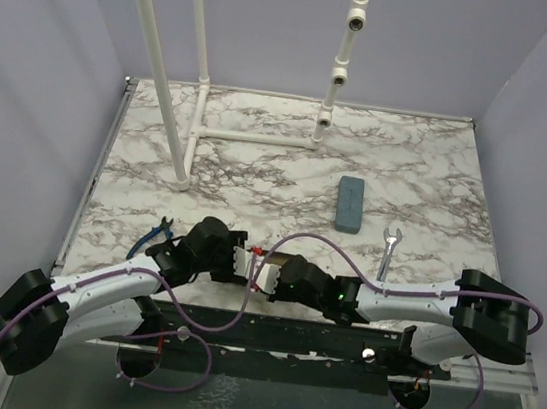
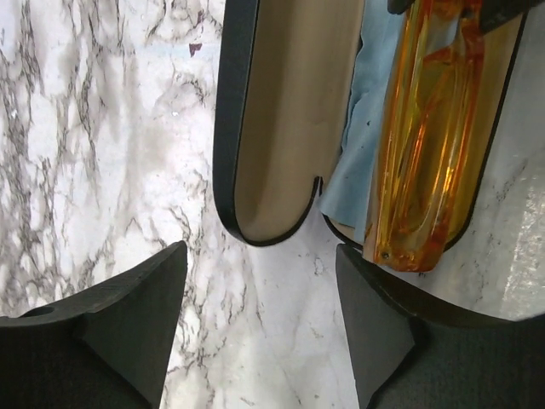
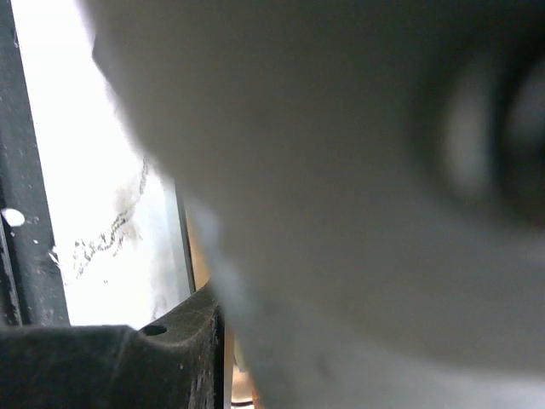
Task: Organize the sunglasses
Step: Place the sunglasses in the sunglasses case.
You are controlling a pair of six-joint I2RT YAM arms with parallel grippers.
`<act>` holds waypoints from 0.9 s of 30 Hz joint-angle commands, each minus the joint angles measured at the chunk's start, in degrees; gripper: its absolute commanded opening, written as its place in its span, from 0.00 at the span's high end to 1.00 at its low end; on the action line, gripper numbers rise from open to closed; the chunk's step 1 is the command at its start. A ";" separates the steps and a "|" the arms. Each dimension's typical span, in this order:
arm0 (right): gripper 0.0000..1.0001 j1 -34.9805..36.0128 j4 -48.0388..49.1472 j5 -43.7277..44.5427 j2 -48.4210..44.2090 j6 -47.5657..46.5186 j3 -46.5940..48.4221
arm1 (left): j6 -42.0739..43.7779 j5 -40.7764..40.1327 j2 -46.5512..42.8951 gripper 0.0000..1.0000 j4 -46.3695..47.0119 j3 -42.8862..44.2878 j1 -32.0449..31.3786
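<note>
In the left wrist view a black oval case [image 2: 285,128] lies open on the marble, its tan-lined lid to the left. The translucent yellow-orange sunglasses [image 2: 426,145] lie folded in its base on a blue cloth [image 2: 356,175]. My left gripper [image 2: 260,315] stands open just short of the case's near end, with only bare marble between its fingers. Two dark tips of my right gripper [image 2: 447,8] press either side of the sunglasses at the top edge. From above, the left gripper [image 1: 249,260] and right gripper [image 1: 272,273] meet over the case and hide it.
A blue-grey oblong case [image 1: 350,203] lies at mid-right. A silver wrench [image 1: 388,250] lies near the right arm and blue-handled pliers [image 1: 159,233] by the left arm. A white pipe frame [image 1: 194,134] stands at the back. A blurred grey shape [image 3: 358,170] fills the right wrist view.
</note>
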 commanded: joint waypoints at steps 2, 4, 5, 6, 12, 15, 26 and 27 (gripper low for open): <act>0.82 0.01 -2.65 0.03 3.44 3.06 -0.77 | -10.95 5.18 -2.44 0.26 3.07 7.19 1.22; 0.82 0.05 -2.72 -0.06 3.52 2.98 -0.73 | -11.50 7.37 -1.79 0.26 3.07 7.66 4.38; 0.82 0.03 -2.80 -0.06 3.60 2.97 -0.79 | -11.60 9.04 -1.32 0.26 2.46 8.14 6.35; 0.82 0.02 -2.80 -0.06 3.61 2.97 -0.88 | -11.69 10.93 -0.85 0.26 1.87 8.62 8.49; 0.83 0.01 -3.79 -0.94 4.15 3.09 -0.88 | -6.85 23.56 0.52 0.25 -3.28 10.55 15.33; 0.83 0.01 -4.29 -0.58 4.56 3.00 -0.74 | -5.44 26.02 0.38 0.25 -4.47 10.25 15.44; 0.83 -0.16 -7.48 -4.76 2.79 4.14 1.80 | -3.83 31.35 6.65 0.34 0.96 9.99 15.53; 0.83 -0.24 -7.89 -5.29 2.66 4.56 2.04 | -2.52 31.45 7.40 0.35 0.96 10.00 15.53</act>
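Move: My right hand already grips the sunglasses over the open sunglasses case; the case's middle is about 3 cm ahead, 1 cm left and 2 cm below. From my left hand, the case's middle is some 8 cm right, 1 cm back and 2 cm below; the blue pliers lie about 19 cm to that hand's left, level with it and 4 cm below. The grey-blue box stands roughly 18 cm ahead of my right hand, 17 cm right of it and 3 cm below. I keep my right fingers shut on the sunglasses over the cloth-lined near half of the case, easing them about 1 cm left and settling slightly lower after a small lift. My left hand, fingers staying open, swings forward and climbs about 7 cm clear of the case, tilting some 20 degrees to point flatter, then drifts a little back and to the right. ##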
